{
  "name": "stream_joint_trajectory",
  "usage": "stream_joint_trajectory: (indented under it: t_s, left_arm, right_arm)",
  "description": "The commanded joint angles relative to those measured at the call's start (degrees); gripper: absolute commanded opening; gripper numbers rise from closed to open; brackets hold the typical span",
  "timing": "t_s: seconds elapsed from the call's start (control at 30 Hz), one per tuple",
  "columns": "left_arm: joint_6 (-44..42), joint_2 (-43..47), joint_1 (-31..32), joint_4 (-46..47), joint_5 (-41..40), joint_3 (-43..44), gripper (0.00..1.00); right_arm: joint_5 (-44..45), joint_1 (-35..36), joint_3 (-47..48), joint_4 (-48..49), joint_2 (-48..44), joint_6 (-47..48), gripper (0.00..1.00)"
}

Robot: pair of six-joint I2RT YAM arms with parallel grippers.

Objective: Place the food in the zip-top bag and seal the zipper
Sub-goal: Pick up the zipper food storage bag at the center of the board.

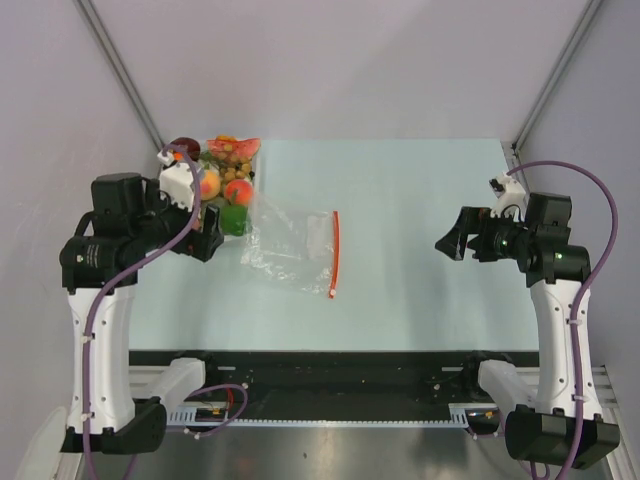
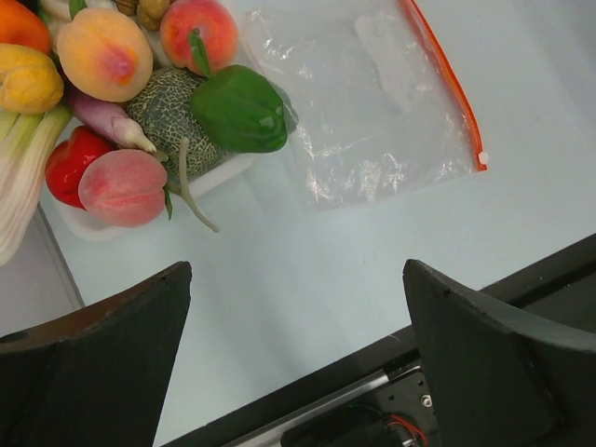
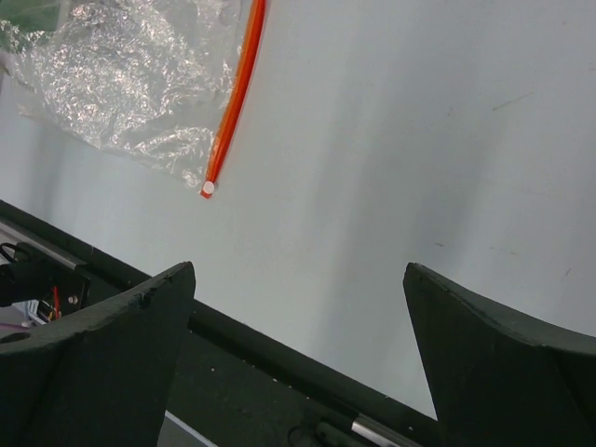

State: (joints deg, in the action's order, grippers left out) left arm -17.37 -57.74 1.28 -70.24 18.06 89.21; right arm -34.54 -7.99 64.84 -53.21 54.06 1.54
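The food (image 1: 225, 175) is piled in a white tray at the back left: peaches (image 2: 104, 54), a green pepper (image 2: 240, 109), a melon, a red pepper (image 2: 70, 163) and others. Just right of the pile, the zip-top bag (image 1: 290, 240) lies flat and crinkled, also seen in the wrist views (image 2: 372, 102) (image 3: 130, 84). Its red-orange zipper (image 1: 335, 255) (image 2: 445, 70) (image 3: 237, 88) runs along the right edge. My left gripper (image 1: 205, 240) (image 2: 296, 270) hovers open beside the green pepper, holding nothing. My right gripper (image 1: 447, 240) (image 3: 298, 270) stands open and empty, well right of the bag.
The white tray (image 2: 233, 172) sits against the left wall, with the food heaped above its rim. A black rail (image 1: 330, 365) runs along the table's front edge. Grey walls and slanted metal posts (image 1: 120, 70) close in the back corners.
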Motion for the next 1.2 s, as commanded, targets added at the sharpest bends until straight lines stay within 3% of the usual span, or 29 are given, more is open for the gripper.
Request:
stream_joint_trajectory:
  t_s: [0.0, 0.17, 0.43, 0.57, 0.87, 1.03, 1.17]
  left_arm:
    - [-5.04, -1.66, 2.14, 2.47, -1.01, 0.17, 1.0]
    - [-7.68, -5.72, 8.02, 4.58, -1.98, 2.28, 0.99]
    - [-18.3, -13.27, 27.44, 9.94, -8.74, 2.03, 1.0]
    - [-25.69, -21.42, 36.49, 12.14, -14.8, 0.53, 1.0]
    - [-40.19, -36.74, 39.41, 10.3, -15.51, -1.49, 1.0]
    - [-40.73, -34.3, 42.22, 14.76, -13.75, -11.14, 0.99]
    - [-40.38, -32.62, 45.65, 26.27, -17.71, -22.13, 1.0]
  right_arm:
    - [-2.28, -0.45, 0.11, 0.83, 0.43, -0.92, 1.0]
    - [-3.42, -0.89, -0.85, 1.71, 1.04, -1.28, 1.0]
    - [-3.95, -0.89, -1.12, 1.62, 1.66, -1.28, 1.0]
    - [-4.13, -0.89, -1.03, 1.44, 2.36, -1.19, 1.0]
    - [-4.65, -0.89, -0.85, 0.74, 1.75, -1.28, 1.0]
    - [-5.09, -1.06, -1.29, 1.26, 1.66, -1.28, 1.0]
    - [-5.36, -1.06, -1.65, 1.44, 1.92, -1.28, 1.0]
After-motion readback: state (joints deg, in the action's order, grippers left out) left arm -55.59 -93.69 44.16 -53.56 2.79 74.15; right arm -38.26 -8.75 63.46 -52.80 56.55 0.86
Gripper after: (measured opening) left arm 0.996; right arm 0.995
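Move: Off the left hand's right side, the zip-top bag lies flat on the table, its middle about 14 cm to the right, 10 cm ahead and some 30 cm below; its red zipper edge is another 10 cm to the right of that middle. The green pepper sits roughly 17 cm straight ahead, and the food tray's middle is about 23 cm ahead and 9 cm left. From the right hand, the bag is some 30 cm left, 9 cm ahead, 22 cm below. Swinging right and a little forward over the near side of the bag, the left hand then drops steeply, about 23 cm down and 17 cm right in all, easing back a few centimetres as it nears the table. Meanwhile the wrist turns clockwise some 65 degrees and the fingers swing to point almost straight down, wide open, still above the plastic. ##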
